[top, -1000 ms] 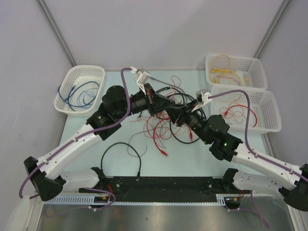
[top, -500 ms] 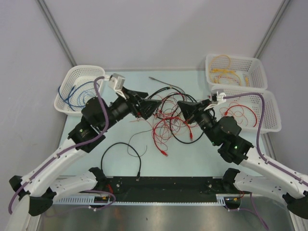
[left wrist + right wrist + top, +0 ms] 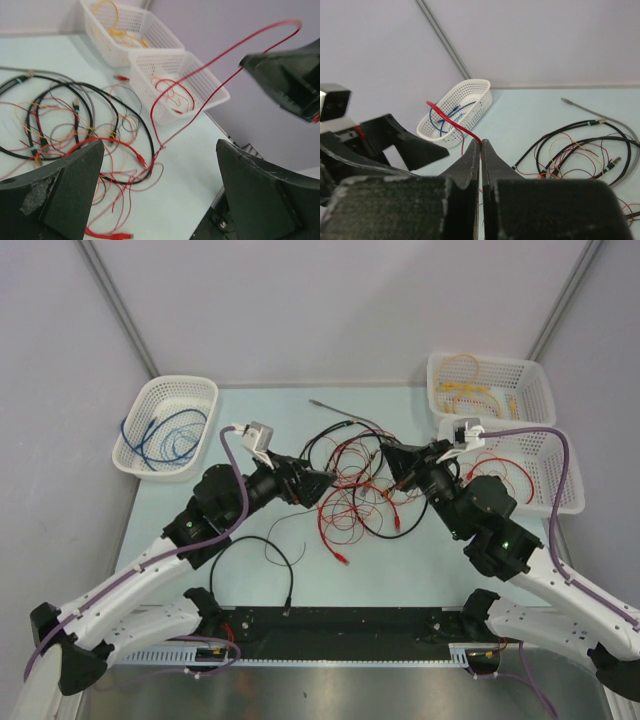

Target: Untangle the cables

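Note:
The cables [image 3: 352,492] lie in a loose tangle of red, orange-yellow and black wires at mid-table, seen up close in the left wrist view [image 3: 75,125]. My right gripper [image 3: 386,453] hangs over the tangle's right side. In its own view the right gripper [image 3: 481,143] is shut on a thin red cable [image 3: 451,121]. That red cable [image 3: 200,65] arcs up from the tangle to the right gripper's black fingers [image 3: 287,75]. My left gripper [image 3: 326,483] is at the tangle's left edge, and the wrist view shows this left gripper [image 3: 160,200] wide open and holding nothing.
A lone black cable [image 3: 255,558] loops near the front left. A white basket [image 3: 170,382] with blue cables stands far left. Two white baskets stand at right: one [image 3: 485,357] with yellow cables and one [image 3: 570,480] with red cables. A grey probe [image 3: 335,410] lies at the back.
The left gripper opened and drew back leftward out of the tangle. The right gripper shut on the red cable and pulled back to the right, lifting a loop of it.

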Available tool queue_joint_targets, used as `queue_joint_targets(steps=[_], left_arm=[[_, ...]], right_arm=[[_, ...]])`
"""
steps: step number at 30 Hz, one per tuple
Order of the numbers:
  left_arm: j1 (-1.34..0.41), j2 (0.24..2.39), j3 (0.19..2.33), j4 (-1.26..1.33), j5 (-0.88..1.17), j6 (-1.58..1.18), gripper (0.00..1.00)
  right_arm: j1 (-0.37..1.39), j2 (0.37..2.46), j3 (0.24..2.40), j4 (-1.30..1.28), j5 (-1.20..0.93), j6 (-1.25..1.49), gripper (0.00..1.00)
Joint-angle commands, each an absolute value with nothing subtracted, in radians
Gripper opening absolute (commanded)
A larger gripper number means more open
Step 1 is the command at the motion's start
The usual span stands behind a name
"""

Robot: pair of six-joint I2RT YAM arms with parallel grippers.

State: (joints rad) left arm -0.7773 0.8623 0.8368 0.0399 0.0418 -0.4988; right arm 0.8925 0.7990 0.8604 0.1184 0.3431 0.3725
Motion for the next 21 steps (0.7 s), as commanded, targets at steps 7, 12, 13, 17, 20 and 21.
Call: queue_joint_targets(steps=[7,12,13,17,20,21], left_arm=[[-0.773,0.925,0.793,0.097,0.071,-0.558,0.99],[-0.775,0.929,0.726,0.231,0.121,-0.583,1.0],[-0.773,0.939,0.723,0.248,0.133,-0.595,1.0],[-0.782,1.005,0.701,0.351,0.195,-0.624,1.0],[-0.811,1.066,0.695,0.387,0.207,-0.631,1.0],[-0.825,1.081,0.693,0.391,0.204,-0.63,1.0]], right_arm=[[0.87,0.735,1.083,0.018,0.57,0.209,0.0],[0.781,0.764,1.215,-0.057,0.519,0.189,0.0],[0.775,0.767,1.233,-0.063,0.509,0.196,0.0],[0.776,0.773,1.249,-0.084,0.483,0.235,0.0],[0.776,0.767,1.267,-0.071,0.485,0.235,0.0],[0.776,0.764,1.281,-0.061,0.483,0.227,0.0]])
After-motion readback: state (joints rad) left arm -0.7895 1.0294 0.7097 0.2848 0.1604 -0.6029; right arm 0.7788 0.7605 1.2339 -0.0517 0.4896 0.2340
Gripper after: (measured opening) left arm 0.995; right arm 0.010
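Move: The right hand, already pinching the thin red cable, has the near right bin about 33 cm to its right, 20 cm ahead and 33 cm below; the far right bin stands some 22 cm beyond that one. From the open left hand the cable tangle lies about 18 cm ahead, 11 cm right and 33 cm below, and the nearest red plug roughly 3 cm back, 4 cm right, on the table. Right hand lifts the pinched red cable 14 cm, swinging 10 right; open left sinks 6 cm toward the tangle. ##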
